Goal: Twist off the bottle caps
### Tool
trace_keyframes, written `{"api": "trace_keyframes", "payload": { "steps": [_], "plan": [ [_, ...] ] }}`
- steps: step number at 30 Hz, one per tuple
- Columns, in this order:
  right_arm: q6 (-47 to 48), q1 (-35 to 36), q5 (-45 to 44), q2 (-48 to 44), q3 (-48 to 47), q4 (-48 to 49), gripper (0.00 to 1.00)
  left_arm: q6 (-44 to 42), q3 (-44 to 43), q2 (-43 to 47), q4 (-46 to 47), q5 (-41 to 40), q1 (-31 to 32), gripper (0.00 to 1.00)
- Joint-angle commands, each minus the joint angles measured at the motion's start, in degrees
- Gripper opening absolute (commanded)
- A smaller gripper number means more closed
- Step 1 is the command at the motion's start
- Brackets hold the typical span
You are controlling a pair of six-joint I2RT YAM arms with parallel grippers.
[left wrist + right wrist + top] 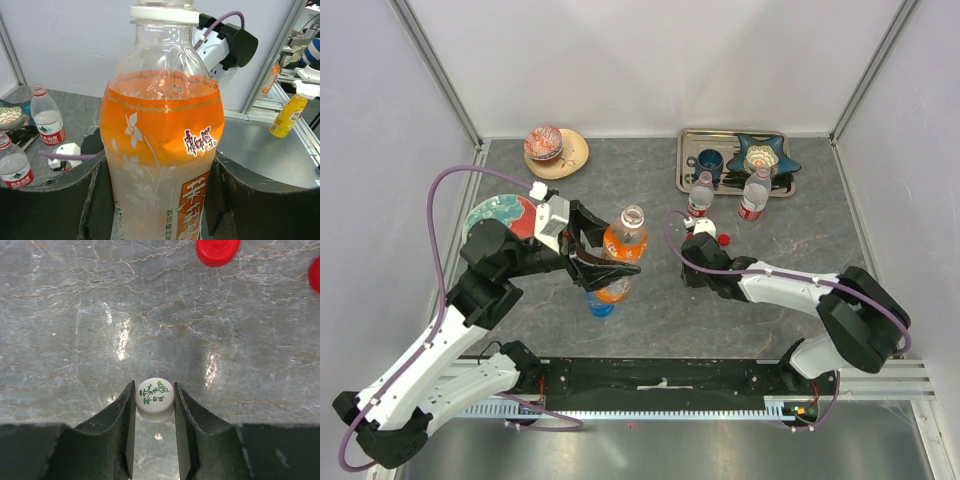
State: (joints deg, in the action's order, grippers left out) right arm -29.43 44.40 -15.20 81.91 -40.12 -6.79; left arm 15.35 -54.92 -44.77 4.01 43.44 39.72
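My left gripper (610, 262) is shut on the body of the orange-labelled bottle, holding it upright. In the left wrist view this bottle (161, 135) fills the space between both fingers, and its neck carries no cap. A blue-tinted bottle (601, 303) shows just in front of it, partly hidden by the gripper. My right gripper (155, 402) is shut on a white bottle cap (155, 398) with green print, low over the table. Two red caps (217, 251) (316, 272) lie beyond it. Two clear red-labelled bottles (700, 195) (754, 195) stand at the tray's front.
A metal tray (692, 140) at the back right holds a blue cup (709, 162) and a blue star-shaped dish (761, 158). A tan plate with a bowl (556, 150) sits at the back left. A green and red plate (498, 214) lies under my left wrist.
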Motion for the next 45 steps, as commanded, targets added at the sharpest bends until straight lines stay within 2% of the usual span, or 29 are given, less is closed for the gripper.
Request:
{"api": "trace_keyframes", "payload": {
  "steps": [1, 11, 16, 17, 23, 35, 37, 41, 45],
  "plan": [
    [-1.68, 0.07, -0.79, 4.74, -1.98, 5.47, 0.0, -0.85, 0.59, 1.62, 1.52, -2.22, -0.09, 0.59],
    [-1.68, -0.02, -2.03, 11.51, -5.76, 2.83, 0.01, -1.03, 2.97, 4.17, 1.53, -4.24, -0.09, 0.59],
    [-1.59, -0.1, -1.76, 13.63, -6.03, 2.04, 0.17, -1.47, 3.32, 4.78, 0.74, -4.59, -0.09, 0.59],
    [-1.6, -0.02, -1.59, 13.8, -5.94, 1.87, 0.24, -1.73, 3.32, 4.78, 0.56, -4.68, -0.09, 0.59],
    [-2.3, -0.02, -0.8, 12.58, -4.27, 1.51, 0.4, -2.0, 3.41, 5.22, -0.14, -5.21, -0.09, 0.6],
    [-2.56, 0.07, -0.97, 9.06, -3.65, 0.46, 0.54, -1.91, 4.03, 4.78, 0.21, -5.12, -0.09, 0.6],
    [-2.56, 0.33, -1.58, 5.56, -4.96, 0.02, 0.54, -1.99, 3.94, 4.7, 0.21, -5.3, -0.09, 0.6],
    [-1.34, 1.04, -4.82, -3.66, -12.68, -5.06, 0.64, -3.05, 2.89, 3.03, 0.3, -5.65, -0.09, 0.61],
    [2.53, 1.04, -10.19, -8.42, -29.43, -16.11, 0.72, -3.05, 0.26, -0.04, 1.61, -4.77, -0.09, 0.61]
  ]
}}
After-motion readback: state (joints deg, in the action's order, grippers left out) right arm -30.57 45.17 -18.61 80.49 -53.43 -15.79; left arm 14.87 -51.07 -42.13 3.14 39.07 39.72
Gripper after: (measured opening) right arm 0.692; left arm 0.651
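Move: My right hand, fingers slanting down, already pinches the white cap; the bare spot where it goes is about 2 cm ahead, 2 cm to the left and 3 cm below. The nearer red cap lies about 10 cm ahead and 1 cm right, the other red cap level with it and 7 cm farther right; the open water bottle stands roughly 17 cm ahead and 2 cm right. From my left hand the spot is some 15 cm ahead, 9 cm right and nearly 40 cm below. With my right hand I lower the white cap the last 2 to 3 cm to the table, then carry on level, forward and left about 3 cm, short of the red caps. There I open my fingers, let go of the cap, ease back a centimetre and rise some 10 cm clear. My left hand keeps its grip on the orange-label bottle, sinking about 2 cm. ##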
